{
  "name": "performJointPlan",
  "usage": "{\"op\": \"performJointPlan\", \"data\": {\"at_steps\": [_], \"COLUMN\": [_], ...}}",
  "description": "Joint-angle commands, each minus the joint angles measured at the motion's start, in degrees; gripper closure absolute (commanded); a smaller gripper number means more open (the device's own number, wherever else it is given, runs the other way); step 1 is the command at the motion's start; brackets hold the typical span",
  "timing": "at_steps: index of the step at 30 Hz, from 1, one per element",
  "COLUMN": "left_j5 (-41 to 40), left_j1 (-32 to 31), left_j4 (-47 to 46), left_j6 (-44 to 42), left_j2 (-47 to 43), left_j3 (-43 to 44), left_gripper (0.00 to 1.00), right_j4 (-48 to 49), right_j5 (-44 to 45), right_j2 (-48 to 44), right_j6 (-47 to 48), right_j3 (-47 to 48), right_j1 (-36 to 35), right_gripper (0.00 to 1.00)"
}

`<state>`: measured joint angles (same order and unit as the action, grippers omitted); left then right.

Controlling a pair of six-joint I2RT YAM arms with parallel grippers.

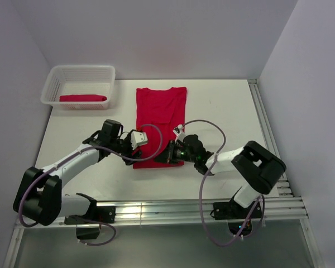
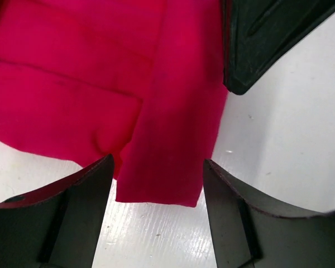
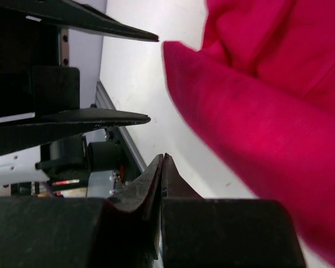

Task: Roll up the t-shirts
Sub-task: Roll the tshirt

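One crimson t-shirt (image 1: pixel 161 109) lies flat on the table, folded into a long strip, with its near hem (image 2: pixel 162 184) between my two grippers. The other t-shirt (image 1: pixel 84 98) lies as a roll in the white mesh basket (image 1: pixel 54 78). My left gripper (image 1: pixel 135 153) hovers at the near left corner of the flat shirt. In the left wrist view the left gripper (image 2: pixel 157 163) is open, its jaws either side of that corner and not touching it. My right gripper (image 1: pixel 168 155) hovers at the hem. The right gripper (image 3: pixel 163 158) is shut with nothing in it, and the shirt's fold (image 3: pixel 257 128) is just beside it.
The basket stands at the far left corner of the white table (image 1: pixel 223 111). A metal rail (image 1: pixel 268 128) runs along the right edge and another along the near edge. White walls close in the back and both sides. The left gripper's fingers (image 3: pixel 100 118) show in the right wrist view.
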<state>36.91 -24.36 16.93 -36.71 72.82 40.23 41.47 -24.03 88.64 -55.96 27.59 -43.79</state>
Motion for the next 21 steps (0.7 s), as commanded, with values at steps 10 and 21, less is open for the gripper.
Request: {"op": "performJointPlan", "data": {"at_steps": [10, 21], "left_j5": [-9.0, -11.0], "left_j1": [-0.4, -0.2], "left_j4": [-5.8, -8.5], "left_j6": [7.3, 5.9], "left_j2": [12.3, 14.5], "left_j3": [4.8, 2.8], "left_gripper": [0.3, 0.3], "right_j4": [20.0, 28.4], "right_j5": [-4.2, -6.1], "right_j2": [18.0, 24.5], "right_j6": [-12.3, -17.4], "right_j3": [0.9, -1.8], "right_j1": [7.6, 13.3], "right_gripper": [1.0, 1.0]}}
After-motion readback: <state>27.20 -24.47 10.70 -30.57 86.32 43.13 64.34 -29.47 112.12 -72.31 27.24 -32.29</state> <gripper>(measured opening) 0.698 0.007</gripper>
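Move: The folded hem's left end lies almost straight below the left hand: about 2 cm to its right, 1 cm back and 7 cm down. The middle of the hem is about 1 cm ahead of the closed right fingertips, level with them sideways and 8 cm below; the hem's right end is some 10 cm to their right, also 1 cm ahead. The flat shirt body is centred roughly 18 cm ahead of the left hand and 11 cm to its right. Down onto the shirt's folded hem come both hands, sinking and reaching forward together. The left, jaws still open, drops about 5 cm while going some 4 cm forward to the hem's left end at its forward crease; the right, fingers kept shut, sinks and advances about 6 cm each way, drifts 3 cm right and tips about 20 degrees. Both stop sinking close over or against the cloth. ##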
